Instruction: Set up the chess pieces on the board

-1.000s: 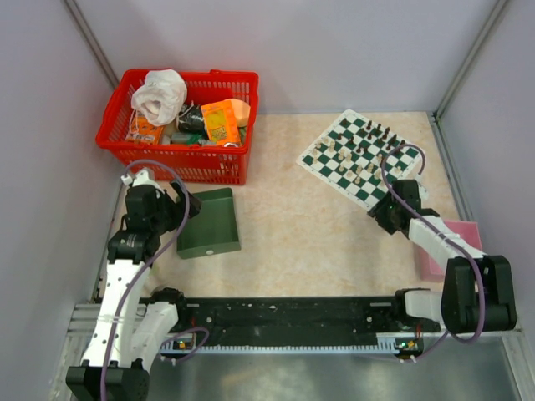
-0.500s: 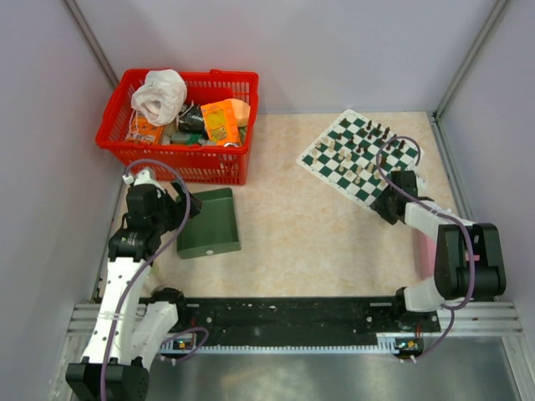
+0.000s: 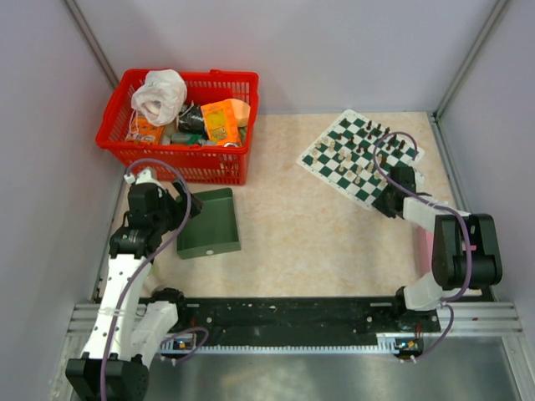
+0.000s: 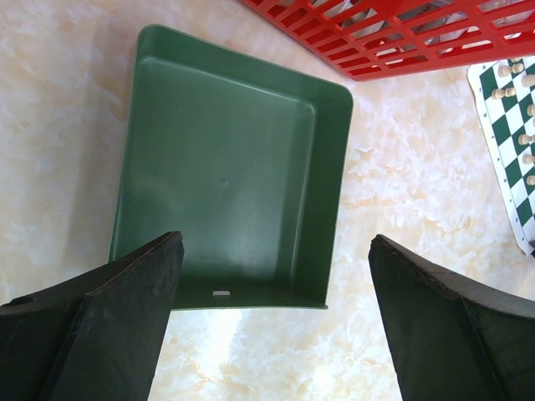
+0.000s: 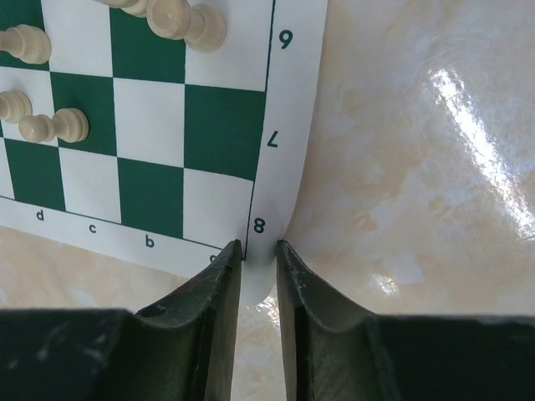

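Note:
The board [image 3: 344, 144] lies at the far right of the table, turned diagonally. Black chess pieces [image 3: 380, 134] and cream ones [image 3: 347, 156] stand on it. My right gripper [image 3: 387, 203] is low at the board's near corner. In the right wrist view its jaws [image 5: 258, 246] are pinched on the white border corner by the "8", which curls up between them. Cream pieces [image 5: 54, 125] stand on squares beyond. My left gripper [image 3: 188, 205] hangs open over the near edge of a green tray [image 4: 226, 159], holding nothing.
A red basket [image 3: 180, 125] full of assorted items stands at the back left. The dark green tray [image 3: 209, 224] sits empty in front of it. A pink object [image 3: 426, 251] lies by the right arm. Walls enclose the table on three sides.
The right arm has reached forward to the board's near corner, and its jaws have narrowed onto the border. The left arm has stayed still.

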Robot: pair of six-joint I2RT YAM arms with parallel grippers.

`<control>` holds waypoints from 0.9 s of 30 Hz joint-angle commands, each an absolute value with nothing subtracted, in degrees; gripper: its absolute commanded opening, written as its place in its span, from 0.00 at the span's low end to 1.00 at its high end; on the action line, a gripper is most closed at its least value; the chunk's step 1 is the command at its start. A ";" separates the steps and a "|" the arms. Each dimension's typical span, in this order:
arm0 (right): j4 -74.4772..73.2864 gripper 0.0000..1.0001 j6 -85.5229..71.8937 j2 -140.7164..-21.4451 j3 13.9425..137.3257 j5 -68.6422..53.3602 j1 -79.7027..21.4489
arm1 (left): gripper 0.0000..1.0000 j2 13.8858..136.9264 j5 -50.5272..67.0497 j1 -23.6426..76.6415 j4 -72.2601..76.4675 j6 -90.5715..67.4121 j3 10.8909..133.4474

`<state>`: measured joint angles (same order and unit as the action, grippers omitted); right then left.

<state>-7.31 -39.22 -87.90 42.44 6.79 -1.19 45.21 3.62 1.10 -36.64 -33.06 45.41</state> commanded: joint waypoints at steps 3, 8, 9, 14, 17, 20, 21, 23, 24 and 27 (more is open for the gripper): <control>-8.09 0.14 -37.44 -88.68 42.80 6.42 -0.53 | 0.97 45.88 3.08 0.88 -34.89 -32.61 45.35; -8.70 0.02 -36.56 -87.54 42.63 6.24 -0.53 | 0.97 45.62 3.08 0.88 -34.98 -32.70 45.18; -8.61 0.00 -36.39 -87.37 42.63 5.89 -0.53 | 0.97 45.53 3.08 0.97 -34.89 -32.70 45.00; -9.14 0.00 -35.69 -86.14 42.01 3.35 -0.53 | 0.97 45.00 3.08 0.97 -34.89 -32.52 44.91; -9.05 0.00 -35.68 -84.38 40.79 1.94 -0.62 | 0.97 44.91 3.16 1.05 -34.89 -32.26 44.82; -9.23 0.00 -35.60 -82.80 39.38 0.36 -0.88 | 0.97 44.56 3.34 0.88 -34.89 -31.99 44.65; -9.32 0.00 -35.60 -82.18 38.77 0.26 -1.14 | 0.97 44.47 3.51 0.88 -34.89 -31.99 44.56; -9.32 0.00 -35.68 -81.30 37.80 0.18 -1.58 | 0.97 44.21 3.86 0.97 -34.98 -31.90 44.39; -9.23 0.00 -35.77 -80.95 37.36 0.26 -1.93 | 0.97 43.95 3.95 0.88 -34.89 -31.90 44.38; -9.23 0.00 -36.12 -80.25 35.95 -1.30 -3.33 | 0.97 43.77 4.31 0.97 -34.72 -31.73 44.21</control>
<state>-8.62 -36.47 -82.72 37.67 1.19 -1.80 44.95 3.64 1.10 -36.60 -32.82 44.51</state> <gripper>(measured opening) 0.008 0.972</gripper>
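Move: The near corner of the chess board lies right at the right gripper's half-open fingertips, no more than 1 cm below the hand point. The nearest pale pawn stands about 10 cm ahead and 5 cm to the left, and a second pawn some 9 cm ahead and 3 cm to the right. The pink bin is roughly 12 cm back and 23 cm to the right. From the left gripper that corner lies about 53 cm to the right, 9 cm ahead and 17 cm down. Shut the right fingers fully on the board's near corner while the hand stays low in place. Once it is pinched, drag the corner level over the table, about 3 cm back towards the base and some 2 cm to the left, turning the wrist slightly counter-clockwise and keeping the grip. ##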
